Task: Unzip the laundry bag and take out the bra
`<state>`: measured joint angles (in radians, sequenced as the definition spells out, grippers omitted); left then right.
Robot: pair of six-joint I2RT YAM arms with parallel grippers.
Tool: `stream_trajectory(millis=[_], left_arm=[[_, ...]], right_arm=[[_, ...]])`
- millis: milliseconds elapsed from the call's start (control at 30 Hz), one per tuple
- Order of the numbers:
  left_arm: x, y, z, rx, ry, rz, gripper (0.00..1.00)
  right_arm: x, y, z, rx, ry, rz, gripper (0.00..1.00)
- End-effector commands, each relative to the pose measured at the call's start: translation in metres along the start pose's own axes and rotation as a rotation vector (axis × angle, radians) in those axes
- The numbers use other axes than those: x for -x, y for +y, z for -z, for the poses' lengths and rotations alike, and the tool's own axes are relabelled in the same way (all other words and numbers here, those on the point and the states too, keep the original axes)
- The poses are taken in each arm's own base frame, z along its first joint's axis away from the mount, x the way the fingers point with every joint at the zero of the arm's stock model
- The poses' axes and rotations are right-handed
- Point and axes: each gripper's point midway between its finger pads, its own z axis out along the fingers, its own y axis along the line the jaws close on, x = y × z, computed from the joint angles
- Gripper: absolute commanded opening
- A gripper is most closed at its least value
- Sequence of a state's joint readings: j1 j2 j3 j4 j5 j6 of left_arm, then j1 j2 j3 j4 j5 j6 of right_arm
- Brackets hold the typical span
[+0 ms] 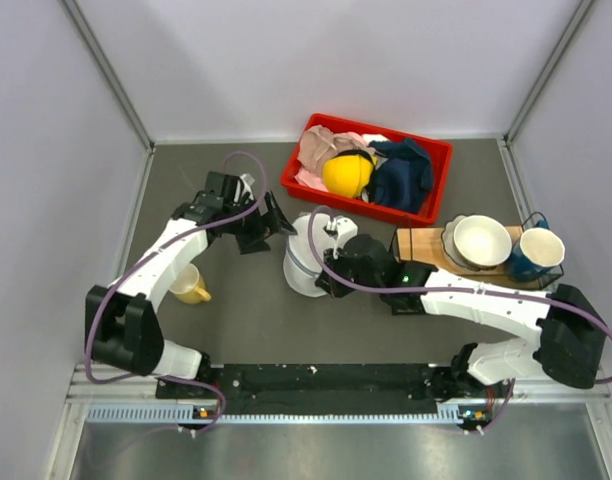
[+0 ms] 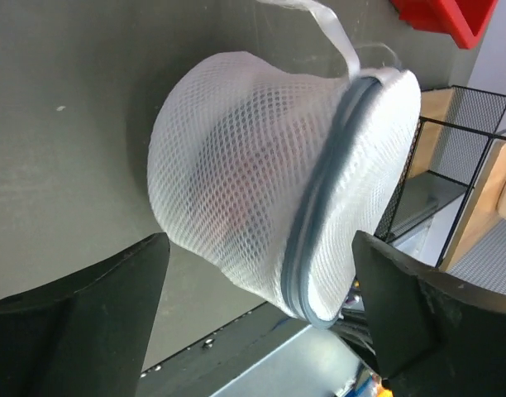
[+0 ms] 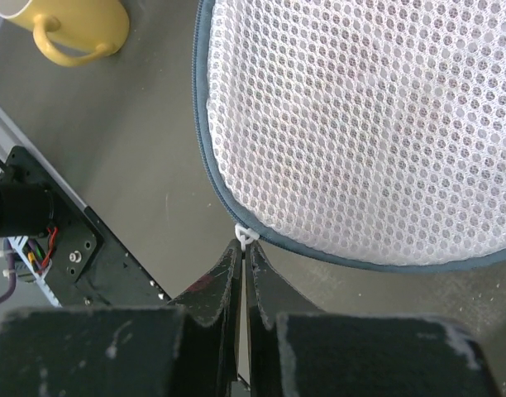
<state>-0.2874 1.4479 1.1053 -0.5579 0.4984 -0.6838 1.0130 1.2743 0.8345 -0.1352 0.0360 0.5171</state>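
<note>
The white mesh laundry bag (image 1: pixel 304 255) lies mid-table, its grey-blue zipper band (image 2: pixel 319 207) closed where it shows. A faint reddish shade shows through the mesh (image 2: pixel 236 198); the bra itself is hidden inside. My right gripper (image 3: pixel 245 248) is shut on the small white zipper pull (image 3: pixel 246 236) at the bag's (image 3: pixel 369 124) near edge; it also shows in the top view (image 1: pixel 326 283). My left gripper (image 2: pixel 261 318) is open, its jaws spread wide on either side of the bag (image 2: pixel 253 165), not touching it; it sits at the bag's far left (image 1: pixel 282 226).
A yellow mug (image 1: pixel 191 287) stands left of the bag, also in the right wrist view (image 3: pixel 71 29). A red bin (image 1: pixel 426 150) behind holds cloths and a yellow object (image 1: pixel 348 173). A wire rack with a white bowl (image 1: pixel 482 240) and blue mug (image 1: pixel 538 250) stands right, beside a wooden board (image 1: pixel 416 245).
</note>
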Motion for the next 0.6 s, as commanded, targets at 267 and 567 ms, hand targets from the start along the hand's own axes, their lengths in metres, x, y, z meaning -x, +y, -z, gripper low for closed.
stream_trajectory(millis=[267, 567], left_arm=[[-0.037, -0.013, 0.064, -0.098, -0.185, 0.082, 0.99], [-0.057, -0.017, 0.025, -0.108, -0.102, 0.104, 0.92]], right_arm=[[0.022, 0.025, -0.017, 0.066, -0.036, -0.026, 0.0], [0.017, 0.027, -0.023, 0.079, -0.013, -0.017, 0.0]])
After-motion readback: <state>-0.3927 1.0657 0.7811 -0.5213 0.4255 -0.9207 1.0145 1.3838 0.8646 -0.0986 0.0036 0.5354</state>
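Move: The laundry bag's middle lies about 6 cm to the left hand's right, 3 cm back and some 4 cm lower; its zip loop, in the right fingers, is about 11 cm right, 12 cm back and 3 cm lower. The yellow mug stands some 22 cm left of the left hand, 10 cm back and 12 cm below. From the right hand, the bag's middle is about 8 cm ahead and 4 cm left, roughly level. Open left hand arcs up, back some 8 cm, and down towards the zip loop the right keeps pinching. ##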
